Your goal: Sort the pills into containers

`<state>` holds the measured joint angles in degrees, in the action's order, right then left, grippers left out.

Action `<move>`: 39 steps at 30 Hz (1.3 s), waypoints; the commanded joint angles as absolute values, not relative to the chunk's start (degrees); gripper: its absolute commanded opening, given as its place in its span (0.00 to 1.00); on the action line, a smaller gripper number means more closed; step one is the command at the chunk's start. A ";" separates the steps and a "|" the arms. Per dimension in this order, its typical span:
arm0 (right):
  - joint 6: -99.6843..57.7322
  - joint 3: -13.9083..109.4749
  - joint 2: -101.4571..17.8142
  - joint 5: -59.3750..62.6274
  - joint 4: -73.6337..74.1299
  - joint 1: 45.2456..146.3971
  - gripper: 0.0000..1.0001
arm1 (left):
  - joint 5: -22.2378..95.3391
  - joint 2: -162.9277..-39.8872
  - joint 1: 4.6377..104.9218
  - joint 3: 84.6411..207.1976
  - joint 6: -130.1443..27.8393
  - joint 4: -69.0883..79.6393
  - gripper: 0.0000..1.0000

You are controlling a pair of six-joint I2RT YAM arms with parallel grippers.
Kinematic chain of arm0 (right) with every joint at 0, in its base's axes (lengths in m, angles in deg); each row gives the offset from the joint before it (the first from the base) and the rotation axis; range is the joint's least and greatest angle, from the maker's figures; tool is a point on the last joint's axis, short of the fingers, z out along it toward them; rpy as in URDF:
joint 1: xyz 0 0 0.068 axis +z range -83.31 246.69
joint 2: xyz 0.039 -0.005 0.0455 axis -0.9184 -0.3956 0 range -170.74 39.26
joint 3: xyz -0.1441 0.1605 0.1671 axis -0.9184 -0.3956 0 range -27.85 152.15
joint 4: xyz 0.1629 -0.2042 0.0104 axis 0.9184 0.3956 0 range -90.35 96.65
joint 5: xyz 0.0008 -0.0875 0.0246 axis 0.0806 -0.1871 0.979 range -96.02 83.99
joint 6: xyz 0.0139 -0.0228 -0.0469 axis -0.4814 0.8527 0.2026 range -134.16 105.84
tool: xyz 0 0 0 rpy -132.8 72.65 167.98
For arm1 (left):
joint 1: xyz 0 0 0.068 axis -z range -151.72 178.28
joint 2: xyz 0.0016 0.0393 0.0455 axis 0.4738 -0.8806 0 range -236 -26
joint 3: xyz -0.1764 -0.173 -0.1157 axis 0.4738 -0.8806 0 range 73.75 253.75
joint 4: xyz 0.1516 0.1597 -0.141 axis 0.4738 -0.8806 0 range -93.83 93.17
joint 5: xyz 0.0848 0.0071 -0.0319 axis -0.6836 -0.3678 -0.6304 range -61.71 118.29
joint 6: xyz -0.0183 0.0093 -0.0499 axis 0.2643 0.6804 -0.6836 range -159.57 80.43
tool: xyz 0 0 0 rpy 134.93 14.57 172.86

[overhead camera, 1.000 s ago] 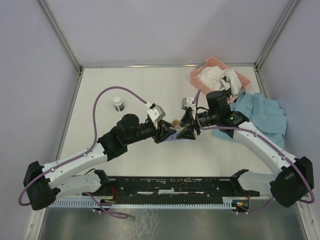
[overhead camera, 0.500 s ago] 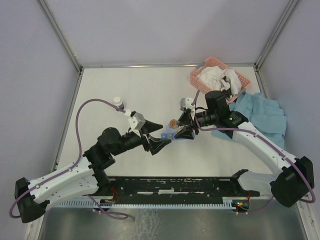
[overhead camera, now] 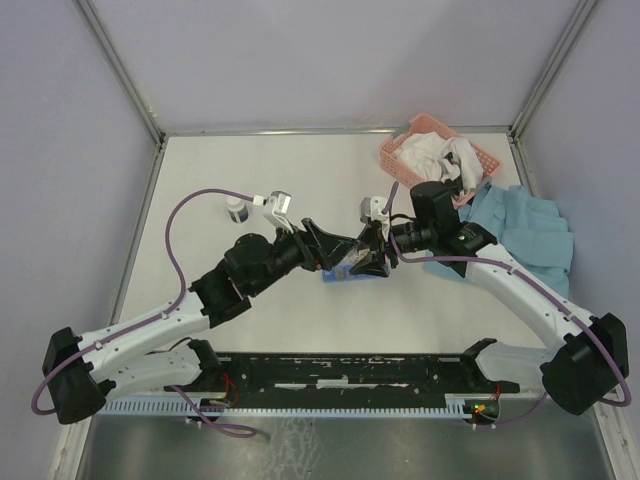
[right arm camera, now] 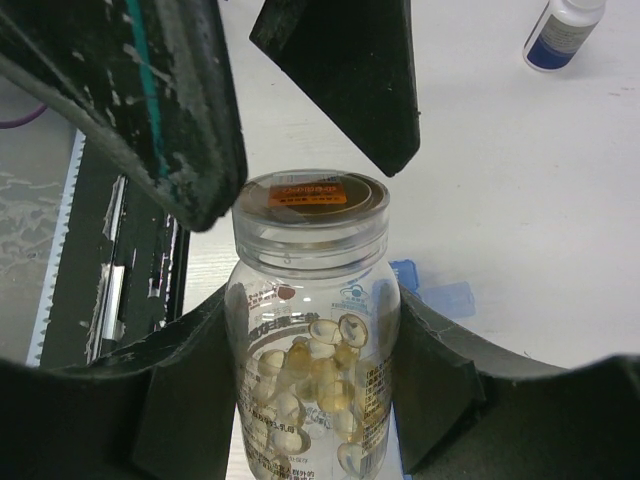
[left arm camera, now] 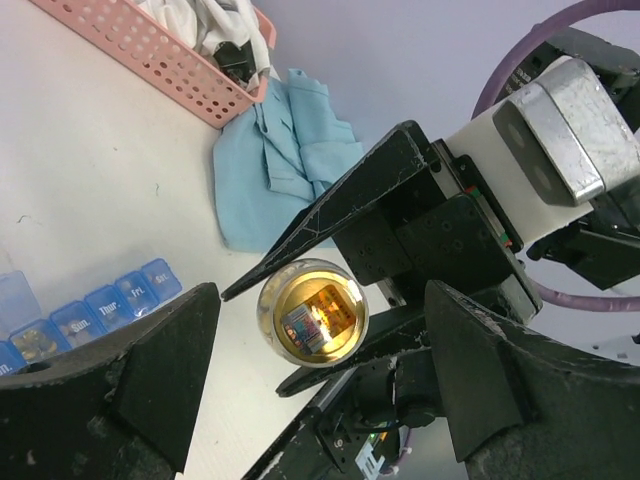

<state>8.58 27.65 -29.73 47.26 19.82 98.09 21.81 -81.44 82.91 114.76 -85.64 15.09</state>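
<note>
My right gripper (right arm camera: pixel 315 385) is shut on a clear pill bottle (right arm camera: pixel 312 300) and holds it above the table. Several yellowish pills (right arm camera: pixel 300 375) lie inside the bottle. My left gripper (left arm camera: pixel 315 350) is open, its fingers (left arm camera: pixel 150 370) standing either side of the bottle's round top (left arm camera: pixel 312 311) without touching it. The containers, a blue pill-organiser strip (left arm camera: pixel 110 305), lie on the table under both grippers (overhead camera: pixel 335 275), some lids raised. One compartment (left arm camera: pixel 35 340) shows something yellowish inside. From above, the left gripper (overhead camera: pixel 335 252) and right gripper (overhead camera: pixel 368 255) meet nose to nose.
A pink slatted basket (overhead camera: pixel 436 135) with white cloth stands at the back right, and a light blue cloth (overhead camera: pixel 530 225) lies beside it. A small white bottle (overhead camera: pixel 236 209) stands on the table to the left.
My left gripper opened, drew back to the left away from the bottle, then returned to its top with the wrist turned. The right gripper and bottle stayed put.
</note>
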 commanded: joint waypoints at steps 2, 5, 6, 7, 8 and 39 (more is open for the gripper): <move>9.78 30.18 -28.95 46.87 18.68 98.18 0.07 | 19.55 -84.07 83.65 119.63 -89.84 13.16 0.85; 9.89 30.23 -28.94 46.59 18.74 98.22 0.07 | 20.50 -85.11 83.65 120.48 -90.23 12.32 0.77; 9.96 30.17 -28.99 46.47 18.73 98.22 0.07 | 20.76 -85.38 83.77 120.83 -90.28 11.83 0.75; 9.98 30.16 -29.09 46.27 18.70 98.19 0.07 | 20.75 -85.55 83.83 121.08 -90.41 11.42 0.73; 9.98 30.16 -29.08 46.28 18.72 98.18 0.07 | 20.72 -85.71 83.96 121.33 -90.45 11.04 0.71; 7.83 30.15 -29.89 43.25 18.11 98.17 0.91 | 15.72 -86.24 85.41 123.75 -88.01 3.33 0.03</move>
<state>8.84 27.87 -30.21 44.05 20.76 98.14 18.31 -88.50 85.05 123.59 -88.78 2.13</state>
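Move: The lid of the clear pill jar, which the right fingers still grip by its body, is roughly 2 cm to the right of the wide-open left fingers, level with them in reach and some 2 cm below. From the left hand, the pill organizer lies about 3 cm ahead, 4 cm to the right and 17 cm down. From the right hand, the lid sits about 4 cm above and 1 cm to its left, the organizer around 4 cm ahead, straight left-right, 11 cm down. The left hand eases in over the jar's lid, about 2 cm to the right and 2 cm down with its fingertips tipping down some 10 degrees, while its fingers close from wide open to about half and pinch the lid from both sides. The right hand holds the jar body nearly in place, sinking just under a centimetre, and only once the left grip is on does it open its fingers and let go of the body. ##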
